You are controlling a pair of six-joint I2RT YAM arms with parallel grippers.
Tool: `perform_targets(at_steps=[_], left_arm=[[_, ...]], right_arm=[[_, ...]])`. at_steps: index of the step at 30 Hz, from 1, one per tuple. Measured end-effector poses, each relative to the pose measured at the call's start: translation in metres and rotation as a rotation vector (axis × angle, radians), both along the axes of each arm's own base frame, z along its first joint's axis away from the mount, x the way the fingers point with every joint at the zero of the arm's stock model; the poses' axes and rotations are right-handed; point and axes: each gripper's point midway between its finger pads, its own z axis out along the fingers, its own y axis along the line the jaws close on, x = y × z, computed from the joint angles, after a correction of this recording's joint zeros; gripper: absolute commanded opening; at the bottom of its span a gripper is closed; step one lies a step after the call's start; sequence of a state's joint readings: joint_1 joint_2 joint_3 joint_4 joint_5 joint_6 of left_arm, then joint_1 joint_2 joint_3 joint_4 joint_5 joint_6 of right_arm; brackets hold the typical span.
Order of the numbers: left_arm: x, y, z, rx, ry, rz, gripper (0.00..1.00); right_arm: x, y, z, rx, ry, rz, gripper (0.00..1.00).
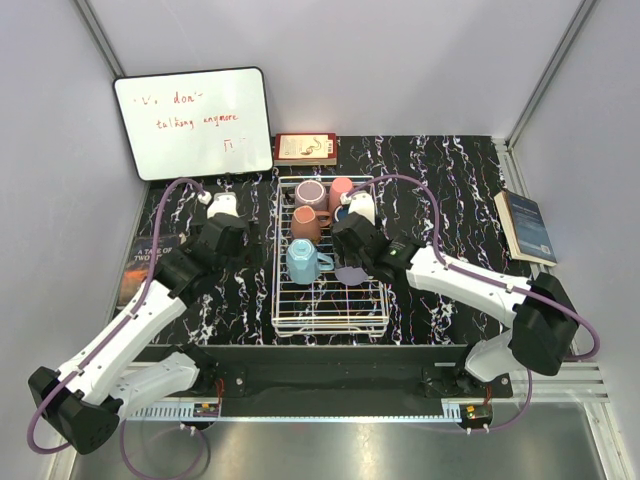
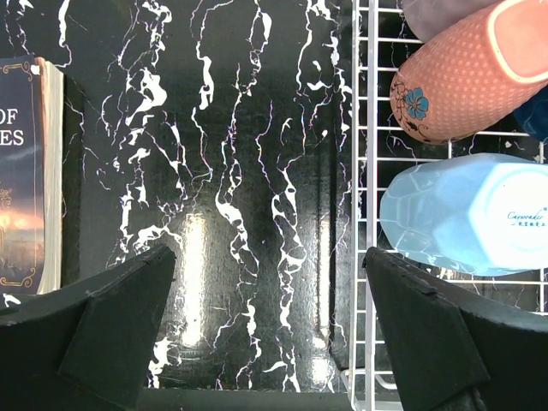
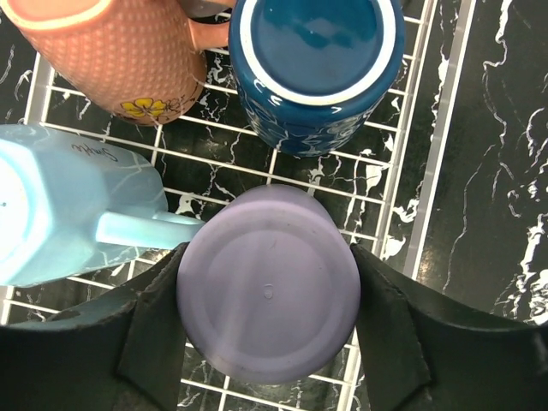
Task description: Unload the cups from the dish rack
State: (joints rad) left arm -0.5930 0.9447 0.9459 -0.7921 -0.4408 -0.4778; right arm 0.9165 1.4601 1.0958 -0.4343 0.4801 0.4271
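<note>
The white wire dish rack (image 1: 330,325) stands mid-table and holds several cups. A lavender cup (image 3: 268,295) sits upside down near the rack's right edge, and my right gripper (image 3: 268,318) is shut on it, one finger pressed against each side. Behind it is a dark blue cup (image 3: 317,60), with a terracotta cup (image 3: 120,60) and a light blue mug (image 3: 60,205) lying to the left. At the far end are a mauve cup (image 1: 309,192) and a salmon pink cup (image 1: 341,188). My left gripper (image 2: 270,330) hangs open and empty over the table, just left of the rack (image 2: 358,171).
A whiteboard (image 1: 193,122) leans at the back left, with a red book (image 1: 306,148) beside it. A blue book (image 1: 527,226) lies at the right edge. Another book (image 2: 26,171) lies on the black marbled table left of my left gripper.
</note>
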Motion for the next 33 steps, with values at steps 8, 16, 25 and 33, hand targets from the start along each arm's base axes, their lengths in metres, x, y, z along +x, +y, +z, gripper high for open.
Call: perform_targets(at_steps=[8, 16, 25, 33], left_arm=[[0.0, 0.0, -0.002, 0.002, 0.005, 0.001, 0.99], [0.0, 0.0, -0.002, 0.002, 0.005, 0.001, 0.99], [0.0, 0.0, 0.001, -0.002, -0.001, 0.002, 0.99], [0.006, -0.008, 0.031, -0.102, -0.088, 0.014, 0.99]], right_arm=[[0.0, -0.001, 0.0, -0.004, 0.002, 0.001, 0.0], [0.0, -0.001, 0.027, 0.028, -0.035, 0.014, 0.0], [0.007, 0.004, 0.124, 0.172, -0.198, 0.03, 0.0], [0.009, -0.028, 0.17, 0.351, -0.326, -0.04, 0.0]])
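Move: Between the right fingers sits the purple cup, upside down in the rack, its middle about 2 cm below the hand point. The light blue cup stands some 12 cm to its left and level with it; the dark blue cup about 10 cm ahead and 1 cm left, and the orange cup roughly 9 cm ahead and 11 cm left. From the left hand the purple cup lies around 28 cm right, 3 cm ahead and 6 cm lower. Keeping its pinch on the purple cup, the right hand lifts it fast and nearly straight up out of the rack, about 17 cm, easing some 3 cm to the right near the top. The wrist tips the fingers upward and rolls its left side up, each about 20 degrees. Late on, the empty left hand starts rising too, some 3 cm, fingers still wide open. ##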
